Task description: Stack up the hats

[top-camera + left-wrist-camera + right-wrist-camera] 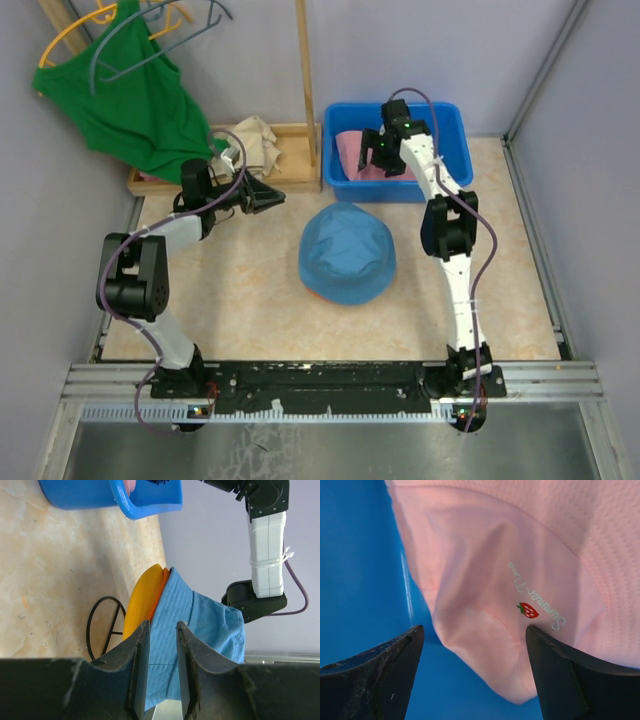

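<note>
A light blue hat (346,252) lies crown up in the middle of the table, covering a bright orange hat whose rim (318,294) peeks out below. In the left wrist view the light blue hat (205,625) sits over the bright orange hat (161,591) and the yellow-orange hat (142,600). My left gripper (268,195) hovers left of the pile, apart from it, its jaws (162,627) narrowly open and empty. A pink hat (520,570) with a strawberry logo lies in the blue bin (455,150). My right gripper (475,637) is open wide, straddling a fold of it.
A green tank top (135,100) hangs on hangers at the back left. A beige cloth (257,138) rests on a wooden rack base (295,170) with an upright pole (305,70). A black wire ring stand (106,625) is on the tabletop. Walls close both sides.
</note>
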`<state>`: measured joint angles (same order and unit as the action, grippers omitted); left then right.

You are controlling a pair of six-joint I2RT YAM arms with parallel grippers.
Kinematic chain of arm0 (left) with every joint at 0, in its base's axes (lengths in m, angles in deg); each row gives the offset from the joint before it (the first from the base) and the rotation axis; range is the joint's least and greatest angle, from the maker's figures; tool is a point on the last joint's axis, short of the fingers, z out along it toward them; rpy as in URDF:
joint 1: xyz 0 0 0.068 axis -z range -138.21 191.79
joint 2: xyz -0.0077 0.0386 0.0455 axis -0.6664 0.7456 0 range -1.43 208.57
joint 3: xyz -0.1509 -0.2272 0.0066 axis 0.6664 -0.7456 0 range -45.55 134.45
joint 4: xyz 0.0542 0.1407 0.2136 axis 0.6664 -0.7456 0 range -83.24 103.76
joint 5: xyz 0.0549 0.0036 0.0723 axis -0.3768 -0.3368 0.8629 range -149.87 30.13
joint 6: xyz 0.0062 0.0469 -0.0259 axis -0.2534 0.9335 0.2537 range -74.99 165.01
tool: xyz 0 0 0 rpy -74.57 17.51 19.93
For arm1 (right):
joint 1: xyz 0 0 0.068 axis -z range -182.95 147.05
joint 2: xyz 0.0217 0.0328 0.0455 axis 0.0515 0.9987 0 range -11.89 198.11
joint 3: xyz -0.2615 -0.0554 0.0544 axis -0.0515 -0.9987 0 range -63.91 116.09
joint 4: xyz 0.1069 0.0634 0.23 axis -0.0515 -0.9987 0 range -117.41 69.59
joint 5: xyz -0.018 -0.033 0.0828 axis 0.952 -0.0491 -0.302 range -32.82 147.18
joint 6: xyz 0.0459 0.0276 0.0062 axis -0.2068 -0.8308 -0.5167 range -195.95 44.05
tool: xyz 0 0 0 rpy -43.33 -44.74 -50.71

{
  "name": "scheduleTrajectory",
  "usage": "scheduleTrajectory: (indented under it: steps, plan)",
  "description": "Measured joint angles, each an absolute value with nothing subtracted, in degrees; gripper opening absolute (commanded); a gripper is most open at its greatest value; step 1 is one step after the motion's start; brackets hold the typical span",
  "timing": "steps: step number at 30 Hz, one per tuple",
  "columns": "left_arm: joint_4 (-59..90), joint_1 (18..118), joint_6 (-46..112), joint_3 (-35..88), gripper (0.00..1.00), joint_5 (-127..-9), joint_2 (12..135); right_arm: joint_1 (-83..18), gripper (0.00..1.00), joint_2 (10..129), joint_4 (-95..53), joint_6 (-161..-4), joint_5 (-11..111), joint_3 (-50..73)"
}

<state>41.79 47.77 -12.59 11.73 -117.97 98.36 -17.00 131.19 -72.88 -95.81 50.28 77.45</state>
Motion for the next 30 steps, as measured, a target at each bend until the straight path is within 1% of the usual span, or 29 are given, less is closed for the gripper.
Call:
scheduleTrajectory:
  steps: [9,11,13,14,15,16,17,18,19,20,21,26,30]
  plan:
    - [41.6,46.5,-12.6,11.7,0.33,-118.1,99.3,-18.4,0.84,134.2,-74.0,-95.0,53.1,77.9]
    - [41.6,46.2,-12.6,11.7,0.33,-118.2,99.4,-18.5,0.83,135.5,-74.0,-94.9,53.7,78.4]
    - [41.6,45.9,-12.6,11.7,0.33,-118.3,99.5,-18.6,0.79,136.7,-73.9,-94.9,54.6,78.7]
    - [41.5,45.7,-12.6,11.7,0.33,-118.4,99.5,-18.7,0.74,137.3,-73.9,-94.9,55.3,79.0]
    - [41.4,45.5,-12.5,11.7,0.33,-118.5,99.5,-18.9,0.65,137.4,-74.1,-95.0,55.8,79.6]
    - [41.3,45.3,-12.5,11.7,0.33,-118.5,99.5,-19.0,0.5,137.6,-73.9,-95.0,56.3,80.1]
    - [41.1,45.2,-12.5,11.7,0.33,-118.5,99.5,-19.1,0.33,137.8,-73.8,-95.0,56.8,80.4]
    - [40.9,45.0,-12.3,11.7,0.33,-118.5,99.5,-19.1,0.18,137.9,-73.6,-94.8,57.2,80.6]
    - [40.7,44.9,-12.1,11.7,0.33,-118.5,99.5,-19.2,0.08,138.1,-73.5,-95.1,57.6,80.6]
    - [40.5,44.7,-12.0,11.7,0.33,-118.6,99.5,-19.2,0.02,138.2,-73.4,-95.4,58.2,80.6]
    - [40.3,44.6,-11.9,11.7,0.33,-118.6,99.5,-19.3,0.0,138.2,-73.4,-95.7,58.7,80.5]
    - [38.7,44.1,-10.9,12.1,0.33,-118.8,99.5,-18.9,0.0,137.6,-73.2,-96.2,59.3,80.2]
    - [34.0,44.1,-8.6,16.1,0.33,-119.1,99.5,-17.7,0.0,132.3,-73.3,-97.6,56.6,75.8]
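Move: The pink hat lies in the blue box almost straight below the right hand, its middle about 6 cm down and 2 cm farther out. The box's own middle is some 5 cm to this hand's right and 3 cm ahead. The blue hat stack stands roughly 26 cm back and 9 cm left. From the left hand, the pink hat is about 19 cm ahead, 23 cm right and 16 cm below. Right hand sinks about 5 cm, closes to pinch the pink hat's crown, rises 3 cm; left eases 3 cm left. ##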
